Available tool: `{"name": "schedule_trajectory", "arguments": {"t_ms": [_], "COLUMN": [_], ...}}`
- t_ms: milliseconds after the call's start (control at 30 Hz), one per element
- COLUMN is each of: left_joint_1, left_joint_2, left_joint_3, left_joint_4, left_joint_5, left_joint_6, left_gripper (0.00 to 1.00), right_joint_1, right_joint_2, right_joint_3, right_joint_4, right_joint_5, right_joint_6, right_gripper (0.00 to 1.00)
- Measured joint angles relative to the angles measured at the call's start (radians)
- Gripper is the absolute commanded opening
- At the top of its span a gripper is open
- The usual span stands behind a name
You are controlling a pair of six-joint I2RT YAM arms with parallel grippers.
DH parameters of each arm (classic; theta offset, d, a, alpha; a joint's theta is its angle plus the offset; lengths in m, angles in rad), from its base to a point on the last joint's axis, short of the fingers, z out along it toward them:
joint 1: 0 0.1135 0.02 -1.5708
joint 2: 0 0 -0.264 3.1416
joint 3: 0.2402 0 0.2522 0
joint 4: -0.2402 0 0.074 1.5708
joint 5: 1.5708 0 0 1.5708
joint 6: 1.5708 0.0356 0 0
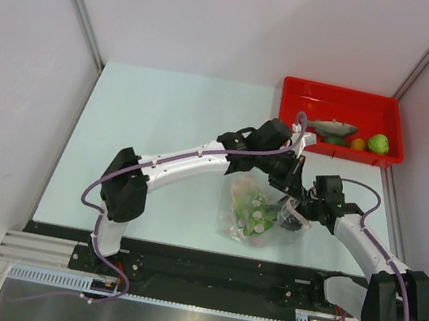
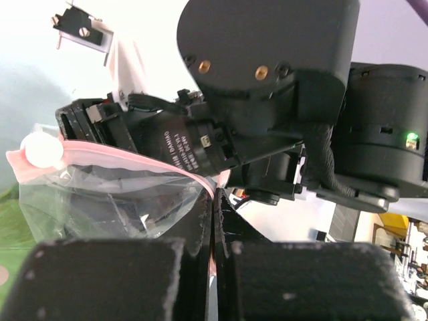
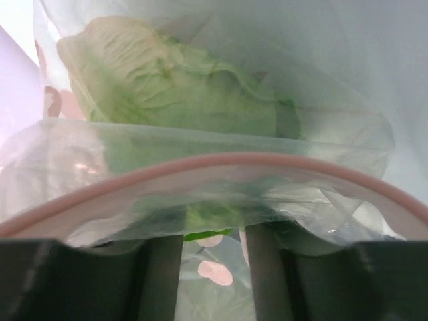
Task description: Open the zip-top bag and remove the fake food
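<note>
The clear zip-top bag (image 1: pixel 248 212) lies crumpled between my two grippers, the leafy green lettuce piece (image 1: pixel 261 219) inside it. My left gripper (image 1: pixel 292 178) is shut on the bag's pink zip strip (image 2: pixel 134 159), with the jaws (image 2: pixel 215 215) pressed together on it. My right gripper (image 1: pixel 294 213) reaches into the bag's mouth. Its fingers (image 3: pixel 160 274) stand apart under the arched pink strip (image 3: pixel 214 166), their tips veiled by plastic film. A green leaf edge sits between those tips, and the lettuce (image 3: pixel 167 87) lies beyond them. A grey fish (image 1: pixel 335 130), an orange fruit (image 1: pixel 357 143) and a green fruit (image 1: pixel 379 143) lie in the tray.
The red tray (image 1: pixel 336 98) stands at the back right, just beyond both grippers. Grey walls close in on the left, back and right. The right arm's black wrist housing (image 2: pixel 267 73) is close beside my left gripper.
</note>
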Motion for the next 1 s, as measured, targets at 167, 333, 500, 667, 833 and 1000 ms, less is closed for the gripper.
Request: {"name": "schedule_trajectory", "arguments": {"t_ms": [167,333,500,667,833,1000], "left_joint_1": [-0.004,-0.006,0.001,0.023,0.041,0.048], "left_joint_2": [0.0,-0.027,-0.091,-0.153,-0.163,-0.163], "left_joint_3": [-0.002,-0.051,-0.125,-0.172,-0.173,-0.173], "left_joint_4": [0.003,0.016,0.024,0.047,0.074,0.085], "left_joint_5": [0.0,-0.035,-0.105,-0.163,-0.18,-0.19], "left_joint_6": [0.001,0.01,0.02,0.026,0.026,0.026], "left_gripper": [0.0,0.0,0.0,0.0,0.0,0.0], "right_joint_1": [0.022,0.021,0.002,-0.037,-0.039,-0.036], "right_joint_2": [-0.005,-0.074,-0.213,-0.272,-0.267,-0.249], "right_joint_3": [-0.006,-0.009,0.02,0.182,0.365,0.474], "right_joint_4": [0.01,-0.002,-0.118,-0.284,-0.364,-0.41], "right_joint_5": [0.042,0.045,0.038,0.037,0.018,0.011], "right_joint_6": [0.022,-0.006,-0.073,-0.178,-0.253,-0.303], "right_gripper": [0.0,0.0,0.0,0.0,0.0,0.0]}}
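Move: The green leafy vegetable lies in the bag just beyond the right fingertips, its middle about 7 cm to the left, 1 cm ahead and 2 cm below that hand. The bag rim pinched by the left fingers is about 2 cm ahead of the right hand, level sideways, some 12 cm above; the red tray's middle is 30 cm ahead, 14 cm right, at much the same height. From the left hand the vegetable is about 9 cm left, straight sideways, 14 cm below. The vegetable's dark leaf is pinched inside the bag as the half-open right fingers shut fully, then drawn up towards the bag's mouth: the right hand rises some 17 cm, slowly then fast, its fingers tilting forward and up nearly 30 degrees. The left hand keeps the pink zip rim pinched, shifting about 4 cm left and 4 cm forward with a slight counter-clockwise turn. ##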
